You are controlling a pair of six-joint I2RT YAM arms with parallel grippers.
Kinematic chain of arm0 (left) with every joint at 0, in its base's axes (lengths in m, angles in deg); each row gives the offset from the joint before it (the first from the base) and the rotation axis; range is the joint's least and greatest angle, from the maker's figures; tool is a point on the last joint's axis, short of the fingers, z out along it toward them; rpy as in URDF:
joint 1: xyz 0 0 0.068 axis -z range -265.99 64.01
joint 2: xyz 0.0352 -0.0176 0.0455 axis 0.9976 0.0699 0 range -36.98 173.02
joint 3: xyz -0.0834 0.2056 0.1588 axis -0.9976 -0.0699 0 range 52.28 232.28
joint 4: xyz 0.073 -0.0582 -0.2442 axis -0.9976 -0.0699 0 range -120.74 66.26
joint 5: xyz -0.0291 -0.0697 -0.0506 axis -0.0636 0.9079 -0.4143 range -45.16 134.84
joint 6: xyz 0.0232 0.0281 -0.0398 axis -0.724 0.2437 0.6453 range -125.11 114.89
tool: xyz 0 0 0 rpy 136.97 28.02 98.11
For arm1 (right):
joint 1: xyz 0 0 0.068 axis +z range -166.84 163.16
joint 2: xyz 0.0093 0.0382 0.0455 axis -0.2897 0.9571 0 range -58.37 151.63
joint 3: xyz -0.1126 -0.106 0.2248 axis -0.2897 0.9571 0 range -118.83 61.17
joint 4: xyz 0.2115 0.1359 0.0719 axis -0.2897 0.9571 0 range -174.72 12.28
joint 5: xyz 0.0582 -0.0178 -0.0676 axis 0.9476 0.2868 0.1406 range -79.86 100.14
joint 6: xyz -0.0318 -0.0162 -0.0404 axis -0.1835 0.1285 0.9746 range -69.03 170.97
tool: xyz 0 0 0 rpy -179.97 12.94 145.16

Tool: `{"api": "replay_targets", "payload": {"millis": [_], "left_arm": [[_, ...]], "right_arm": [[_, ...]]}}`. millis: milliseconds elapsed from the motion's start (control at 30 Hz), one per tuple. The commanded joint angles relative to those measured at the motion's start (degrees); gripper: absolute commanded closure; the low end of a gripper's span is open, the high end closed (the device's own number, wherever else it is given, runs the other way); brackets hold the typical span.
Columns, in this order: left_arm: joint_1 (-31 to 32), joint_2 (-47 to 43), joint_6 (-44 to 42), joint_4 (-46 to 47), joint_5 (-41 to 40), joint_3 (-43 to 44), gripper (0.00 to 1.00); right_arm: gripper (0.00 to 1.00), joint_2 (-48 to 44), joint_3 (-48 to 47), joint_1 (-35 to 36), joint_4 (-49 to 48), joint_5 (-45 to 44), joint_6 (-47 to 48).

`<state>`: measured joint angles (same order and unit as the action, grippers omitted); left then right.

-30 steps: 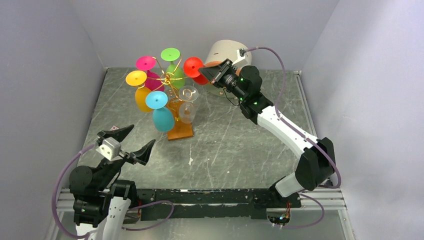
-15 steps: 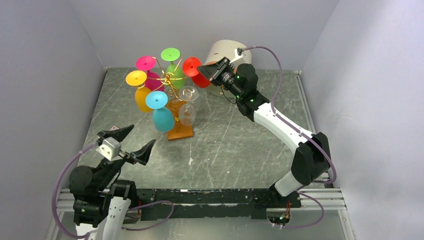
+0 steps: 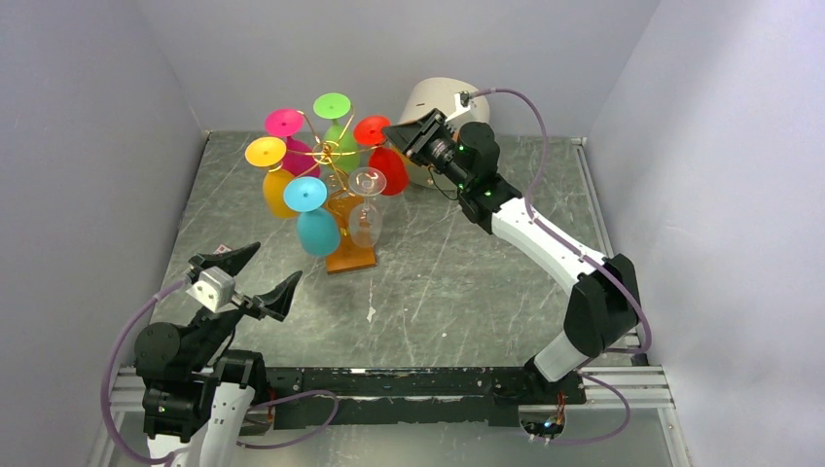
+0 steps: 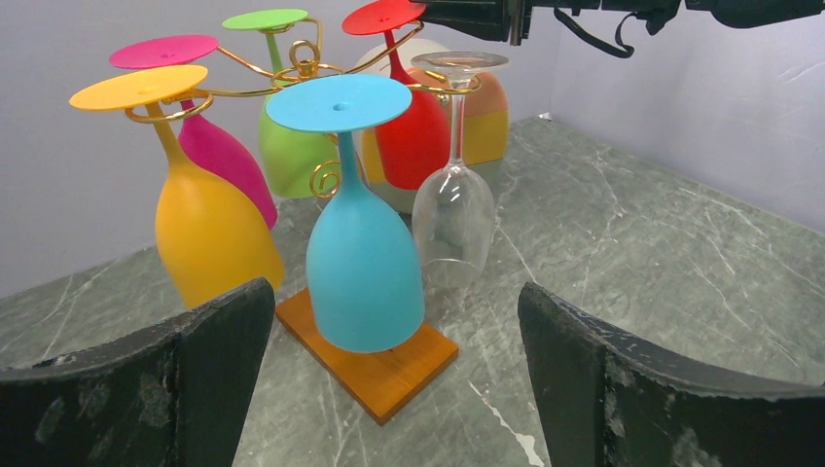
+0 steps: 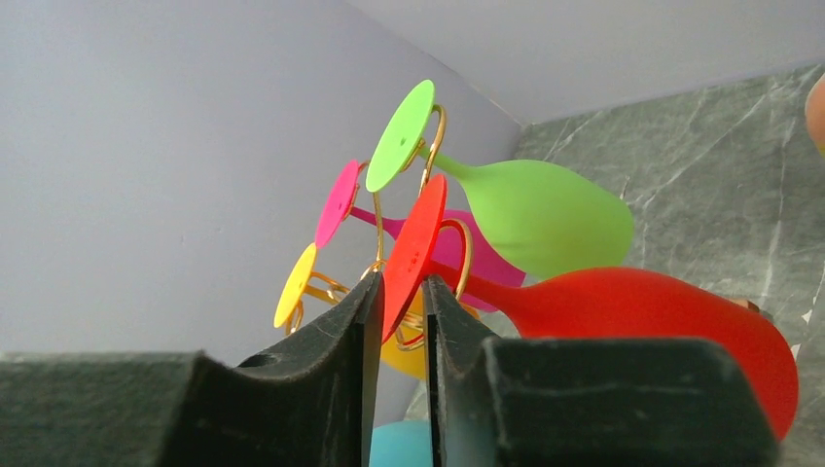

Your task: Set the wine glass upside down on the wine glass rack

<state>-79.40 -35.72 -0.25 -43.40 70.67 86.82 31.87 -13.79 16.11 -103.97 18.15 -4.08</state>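
Note:
The red wine glass [image 3: 389, 171] hangs upside down at the right side of the gold wire rack [image 3: 326, 154], which stands on a brown wooden base [image 3: 352, 255]. My right gripper [image 3: 404, 134] is opening around the glass's round red foot [image 5: 416, 243]. In the right wrist view the glass's stem passes through a gold scroll loop [image 5: 463, 255] and its bowl [image 5: 642, 316] points away. The red glass [image 4: 413, 136] also shows in the left wrist view. My left gripper [image 3: 268, 272] is open and empty near the front left, facing the rack [image 4: 292, 73].
Yellow [image 3: 276, 190], pink [image 3: 284, 124], green [image 3: 332, 105], blue [image 3: 316, 229] and clear [image 3: 366, 209] glasses hang on the rack. A round cream box [image 3: 438, 97] stands behind my right gripper at the back. Grey walls enclose the table on three sides.
My right gripper moved slightly left with the red glass at the rack. The glass's foot now sits at a scroll arm and its bowl hangs lower. The left arm stayed still.

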Motion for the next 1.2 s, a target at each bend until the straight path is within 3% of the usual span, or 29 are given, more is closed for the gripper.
{"api": "replay_targets", "payload": {"millis": [0,333,600,700,733,767,800,1000,1167], "left_arm": [[0.27,-0.09,-0.29,-0.84,-1.13,0.0,0.01],[0.24,0.4,0.64,-1.72,-4.56,0.74,0.01],[0.27,2.54,3.51,-3.23,-10.93,4.87,0.01],[0.27,5.03,6.08,-5.39,-14.27,8.76,0.01],[0.27,5.71,6.91,-6.27,-15.28,10.06,0.01],[0.27,6.51,7.55,-7.2,-16.23,11.57,0.01],[0.27,7.24,8.02,-8.21,-17.14,12.82,0.01],[0.25,11.54,10.0,-14.67,-23.51,21.15,0.01],[0.39,14.37,10.46,-16.6,-23.56,25.81,0.01]], "right_arm": [[0.73,-1.99,-0.42,-0.38,-0.19,-1.21,1.28],[0.58,-5.57,0.37,-0.69,3.21,0.03,3.62],[0.43,-16.67,6.72,-0.78,7.3,-3.19,9.26],[0.29,-21.31,8.36,-0.77,10.92,-3.37,15.23],[0.2,-22.75,8.72,-0.77,12.59,-3.46,17.65],[0.04,-24.62,9.04,-0.78,14.72,-3.61,20.05],[0.01,-25.95,9.3,-0.78,17.71,-3.88,22.06],[0.0,-34.98,11.31,-0.78,30.26,-6.46,30.86],[0.0,-42.45,13.35,-0.7,39.83,-19.28,30.11]]}}
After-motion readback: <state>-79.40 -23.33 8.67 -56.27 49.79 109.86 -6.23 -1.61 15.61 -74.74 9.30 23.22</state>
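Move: The right fingers are still around the rim of the red glass's foot. The upside-down glass has its middle about 1 cm ahead, 2 cm left and 8 cm below that hand. At similar height, the clear glass hangs some 9 cm back and 5 cm left, the green one 5 cm ahead and 11 cm left; the drawer box stands 10 cm ahead, 9 cm right, well below. From the left hand, the red glass is roughly 25 cm ahead, 19 cm right. Back and to its right, slowly at first and then fast, the right hand opens wide and comes free of the red glass's foot, travelling about 18 cm; it rises some 5 cm, then dips again while its left side rolls down. The empty, open left hand, after a pause, rises about 8 cm and drifts left, turning counter-clockwise. ##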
